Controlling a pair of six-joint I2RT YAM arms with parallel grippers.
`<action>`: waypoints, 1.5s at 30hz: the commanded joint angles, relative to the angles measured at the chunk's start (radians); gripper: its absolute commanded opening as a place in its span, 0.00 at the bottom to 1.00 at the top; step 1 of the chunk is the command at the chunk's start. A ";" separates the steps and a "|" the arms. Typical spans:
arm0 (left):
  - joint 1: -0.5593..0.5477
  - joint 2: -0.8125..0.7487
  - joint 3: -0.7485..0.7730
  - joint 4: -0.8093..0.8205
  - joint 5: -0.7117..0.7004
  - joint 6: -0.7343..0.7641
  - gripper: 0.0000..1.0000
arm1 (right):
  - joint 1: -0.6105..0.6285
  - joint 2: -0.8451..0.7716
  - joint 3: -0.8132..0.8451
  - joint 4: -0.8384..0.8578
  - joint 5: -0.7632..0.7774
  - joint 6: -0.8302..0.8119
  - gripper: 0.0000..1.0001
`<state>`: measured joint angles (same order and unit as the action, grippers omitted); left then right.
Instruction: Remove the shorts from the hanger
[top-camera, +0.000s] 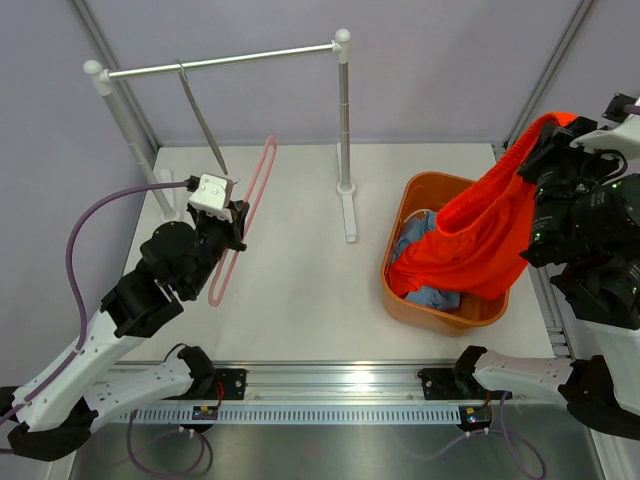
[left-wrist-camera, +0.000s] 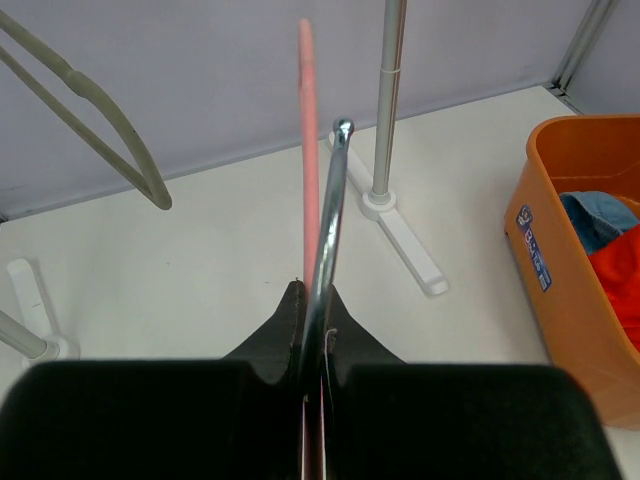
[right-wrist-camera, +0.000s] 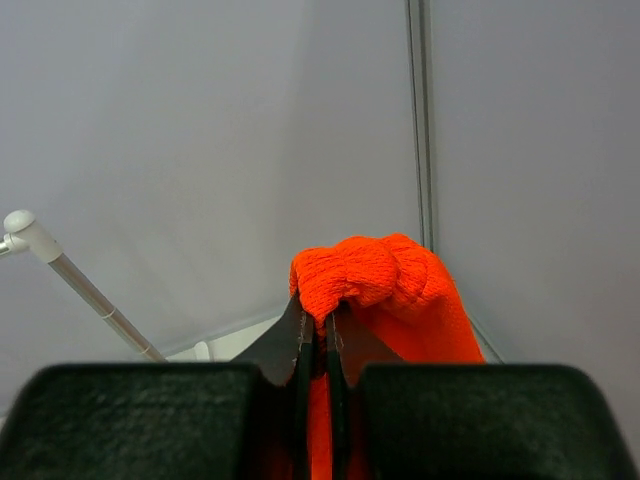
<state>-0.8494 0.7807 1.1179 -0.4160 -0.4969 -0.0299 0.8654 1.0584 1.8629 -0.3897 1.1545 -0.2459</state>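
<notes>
My left gripper (top-camera: 238, 224) (left-wrist-camera: 318, 300) is shut on the pink hanger (top-camera: 250, 205) (left-wrist-camera: 308, 130), pinching it where its metal hook (left-wrist-camera: 330, 220) rises between the jaws. The hanger is bare and held above the left of the table. At the right, my right gripper (top-camera: 543, 140) (right-wrist-camera: 318, 315) is shut on a bunched edge of the bright orange shorts (top-camera: 490, 225) (right-wrist-camera: 385, 275). They hang limp from it, with the lower part draped into the orange basket (top-camera: 440, 310) (left-wrist-camera: 560, 290). Light blue shorts (top-camera: 412, 238) (left-wrist-camera: 595, 215) lie inside that basket.
A white clothes rack stands at the back, its metal rail (top-camera: 220, 62) spanning two posts. One post (top-camera: 345, 110) (left-wrist-camera: 388, 100) has a foot near the table's middle. A grey hanger (top-camera: 200, 115) (left-wrist-camera: 100, 130) hangs from the rail. Grey walls enclose the table.
</notes>
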 joint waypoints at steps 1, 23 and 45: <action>0.003 -0.009 0.000 0.065 0.004 0.008 0.00 | -0.011 0.038 -0.056 -0.086 -0.009 0.149 0.00; 0.006 0.009 0.005 0.040 -0.020 0.021 0.00 | -0.539 0.040 -0.539 -0.318 -0.846 0.694 0.20; 0.268 0.356 0.503 -0.256 0.478 -0.105 0.00 | -0.540 -0.092 -0.585 -0.273 -1.285 0.652 0.99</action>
<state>-0.6651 1.1000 1.5570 -0.6712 -0.2142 -0.0734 0.3275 0.9756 1.2568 -0.7074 -0.0341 0.4366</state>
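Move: The basket that the right hand's orange shorts are meant for has its middle about 5 cm ahead, 5 cm left and 50 cm below that hand. The blue shorts lie inside, some 4 cm ahead, 6 cm left and 53 cm below it. For the left hand, still holding the pink hanger, the rack bar runs about 17 cm ahead, 2 cm left and 8 cm up; the grey hanger hangs roughly 14 cm ahead, 10 cm left and level. The orange shorts, still pinched, are lowered fast nearly 30 cm into the basket by the right hand, which swings forward, then eases back, tipping some 35 degrees down. Its fingers open fully and release them; it then rises slightly, shifting left and turning counter-clockwise. Late on, the left hand keeps the pink hanger and carries it up, forward and right towards the bar. ##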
